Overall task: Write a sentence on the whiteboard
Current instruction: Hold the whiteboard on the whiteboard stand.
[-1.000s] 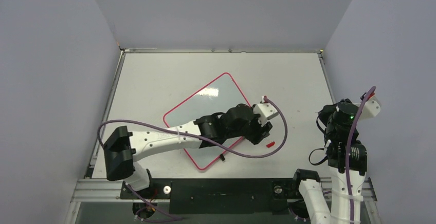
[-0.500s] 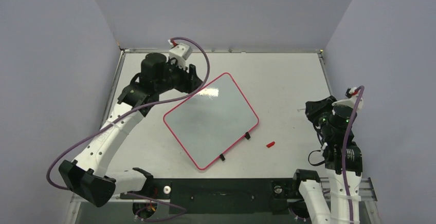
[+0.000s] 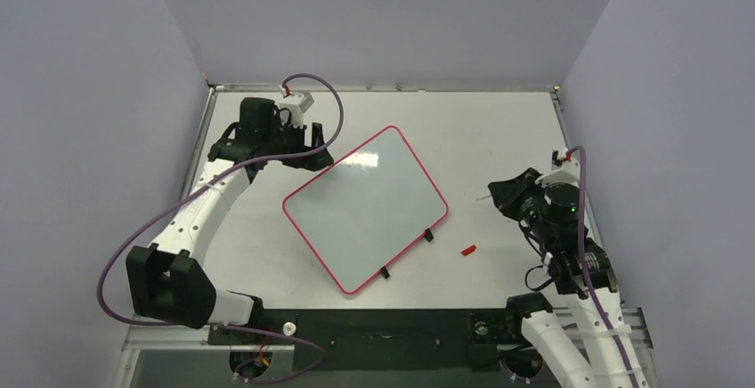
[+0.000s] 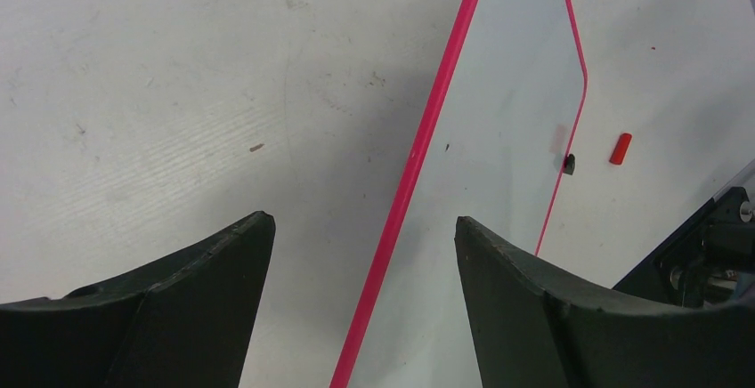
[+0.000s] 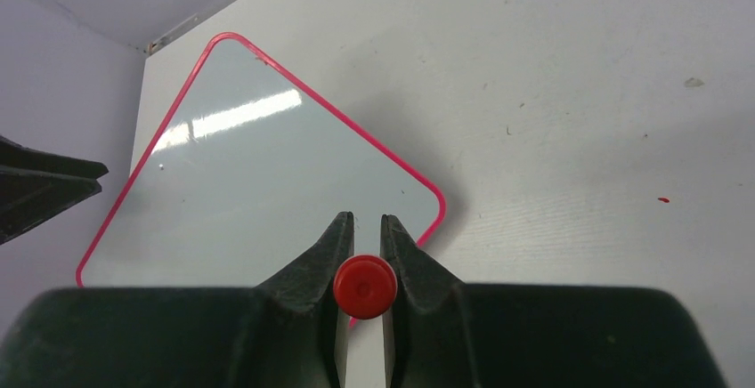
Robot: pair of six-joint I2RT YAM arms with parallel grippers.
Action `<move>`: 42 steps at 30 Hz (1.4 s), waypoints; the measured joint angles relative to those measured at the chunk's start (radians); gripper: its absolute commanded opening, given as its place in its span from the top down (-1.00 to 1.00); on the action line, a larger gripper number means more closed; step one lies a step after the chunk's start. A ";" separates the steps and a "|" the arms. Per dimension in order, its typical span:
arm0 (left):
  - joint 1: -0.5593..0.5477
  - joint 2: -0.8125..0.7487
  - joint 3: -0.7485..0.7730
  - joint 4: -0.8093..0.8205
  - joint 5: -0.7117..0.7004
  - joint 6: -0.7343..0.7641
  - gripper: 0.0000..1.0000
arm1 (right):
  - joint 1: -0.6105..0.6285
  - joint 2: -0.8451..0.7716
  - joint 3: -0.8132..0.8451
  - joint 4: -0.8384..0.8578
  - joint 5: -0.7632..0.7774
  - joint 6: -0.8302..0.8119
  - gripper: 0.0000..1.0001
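Observation:
The whiteboard lies tilted mid-table, with a pink border and two black clips on its near-right edge. Its face is blank; no sentence shows on it. My left gripper is open and empty over the board's far-left edge, and the pink border runs between its jaws. My right gripper hovers just right of the board, shut on a red marker, whose round red end sits between the fingers. The board shows ahead in the right wrist view.
A small red marker cap lies on the table between the board and the right arm; it also shows in the left wrist view. Grey walls enclose the table on three sides. The arm bases stand along the near edge.
My left arm has swung from the board's near-right edge to its far-left edge. My right gripper has moved left and down toward the board with the marker.

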 measured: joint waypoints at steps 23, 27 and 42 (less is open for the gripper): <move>0.021 0.193 -0.033 -0.047 0.298 0.079 -0.05 | 0.103 0.046 -0.040 0.051 -0.006 -0.003 1.00; 0.019 0.229 -0.033 -0.061 0.351 0.107 0.11 | 0.114 0.068 -0.043 0.058 -0.007 -0.005 1.00; -0.039 0.306 0.087 -0.151 0.485 0.094 1.00 | 0.123 0.082 -0.062 0.062 -0.010 -0.032 1.00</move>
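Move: The whiteboard's raised upper-left edge lies about 3 cm back, 5 cm right and 6 cm below the open left hand. The whiteboard's middle is roughly 10 cm back, 11 cm right and 11 cm below. From the right hand, which holds the marker, the whiteboard's middle is some 27 cm left, 1 cm ahead and 14 cm lower. The red cap lies about 4 cm back, 2 cm left and 23 cm below the right hand. Down onto the whiteboard's upper-left edge, the left hand sinks about 7 cm while easing back and right, turning clockwise and tipping steeper by some 20 degrees. Its fingers then shut and pinch the rim as the hand rises slightly and carries on right. The right hand, still gripping the marker, drifts about 3 cm left and 3 cm down, towards the whiteboard. ##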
